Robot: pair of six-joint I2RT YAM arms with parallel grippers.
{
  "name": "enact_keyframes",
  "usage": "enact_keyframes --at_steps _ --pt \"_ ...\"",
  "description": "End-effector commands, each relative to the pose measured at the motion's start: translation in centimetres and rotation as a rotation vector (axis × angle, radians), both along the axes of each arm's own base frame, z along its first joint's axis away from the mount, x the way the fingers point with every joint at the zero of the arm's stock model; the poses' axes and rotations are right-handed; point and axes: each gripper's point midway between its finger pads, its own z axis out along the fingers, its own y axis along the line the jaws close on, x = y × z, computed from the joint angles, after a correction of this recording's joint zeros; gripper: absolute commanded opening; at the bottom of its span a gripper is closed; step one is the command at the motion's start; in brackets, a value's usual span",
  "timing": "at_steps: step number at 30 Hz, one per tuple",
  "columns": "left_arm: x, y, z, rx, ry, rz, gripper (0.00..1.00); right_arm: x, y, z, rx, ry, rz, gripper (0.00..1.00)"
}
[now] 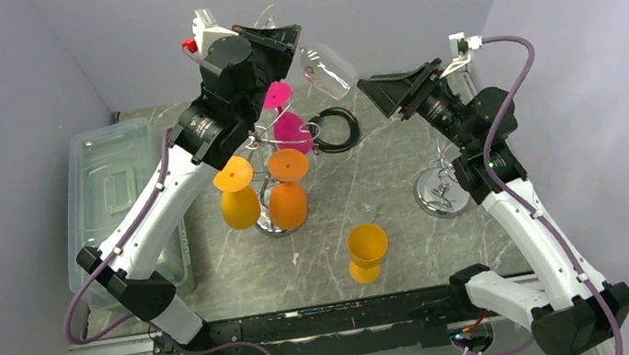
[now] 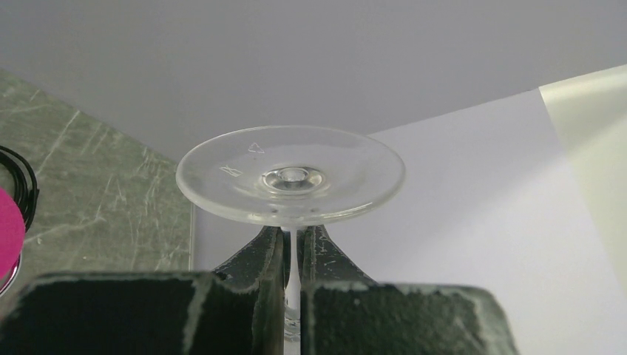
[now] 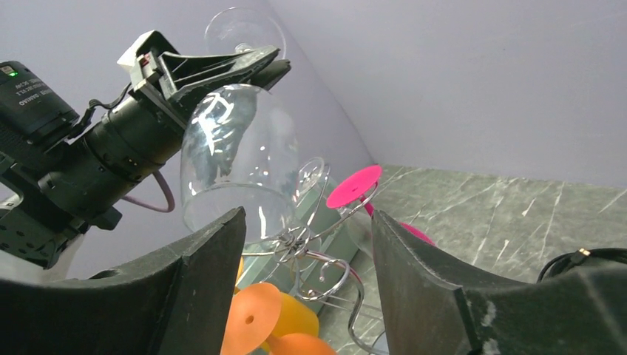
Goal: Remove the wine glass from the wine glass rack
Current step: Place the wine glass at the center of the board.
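Observation:
A clear wine glass (image 1: 328,69) hangs tilted in the air, its bowl toward the right and its foot (image 2: 290,177) toward the back wall. My left gripper (image 1: 273,39) is shut on its thin stem just below the foot, as the left wrist view shows at the gripper (image 2: 293,251). The wine glass rack (image 1: 270,184) stands below and to the left of the bowl, with its chrome curled arms (image 3: 325,251) under the glass (image 3: 229,163). My right gripper (image 1: 373,90) is open and points at the bowl from the right. Nothing lies between its fingers (image 3: 307,216).
Orange glasses (image 1: 288,195) and pink glasses (image 1: 290,125) hang upside down on the rack. A yellow glass (image 1: 368,252) stands on the marble table. A smaller chrome stand (image 1: 441,189) is under the right arm. A black cable coil (image 1: 336,128) and a clear plastic bin (image 1: 107,183) are also here.

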Motion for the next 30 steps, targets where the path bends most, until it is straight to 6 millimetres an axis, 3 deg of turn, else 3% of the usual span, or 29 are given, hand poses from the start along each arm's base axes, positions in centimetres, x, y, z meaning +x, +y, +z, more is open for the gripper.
enact_keyframes --at_steps 1,16,21,30 --pt "0.0 0.3 2.3 -0.134 -0.042 0.003 0.0 -0.4 0.8 2.0 0.001 -0.082 0.016 0.62" --pt "0.4 -0.5 1.5 -0.199 -0.035 -0.017 0.0 1.4 2.1 3.1 0.056 -0.073 0.022 0.48" --pt "0.7 -0.9 1.0 -0.223 -0.023 -0.02 0.0 1.6 2.8 3.4 0.071 -0.064 0.027 0.38" --pt "0.6 -0.5 1.2 -0.239 -0.045 -0.005 0.0 1.8 2.1 3.1 0.099 -0.05 -0.02 0.22"
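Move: The left hand holds the clear wine glass by its stem; the right gripper awaiting it lies about 14 cm right, 9 back and 7 lower. From the right hand, the bowl's middle is some 7 cm left, 5 ahead and 3 above. On the rack, the pink glass lies about 17 cm left of the right hand, 12 ahead and 25 below, the orange glass 17 left, 2 back and 26 below. Right hand reaches 4 cm forward-left, closing at the bowl's rim; left lowers the held glass 3 cm, also forward. ##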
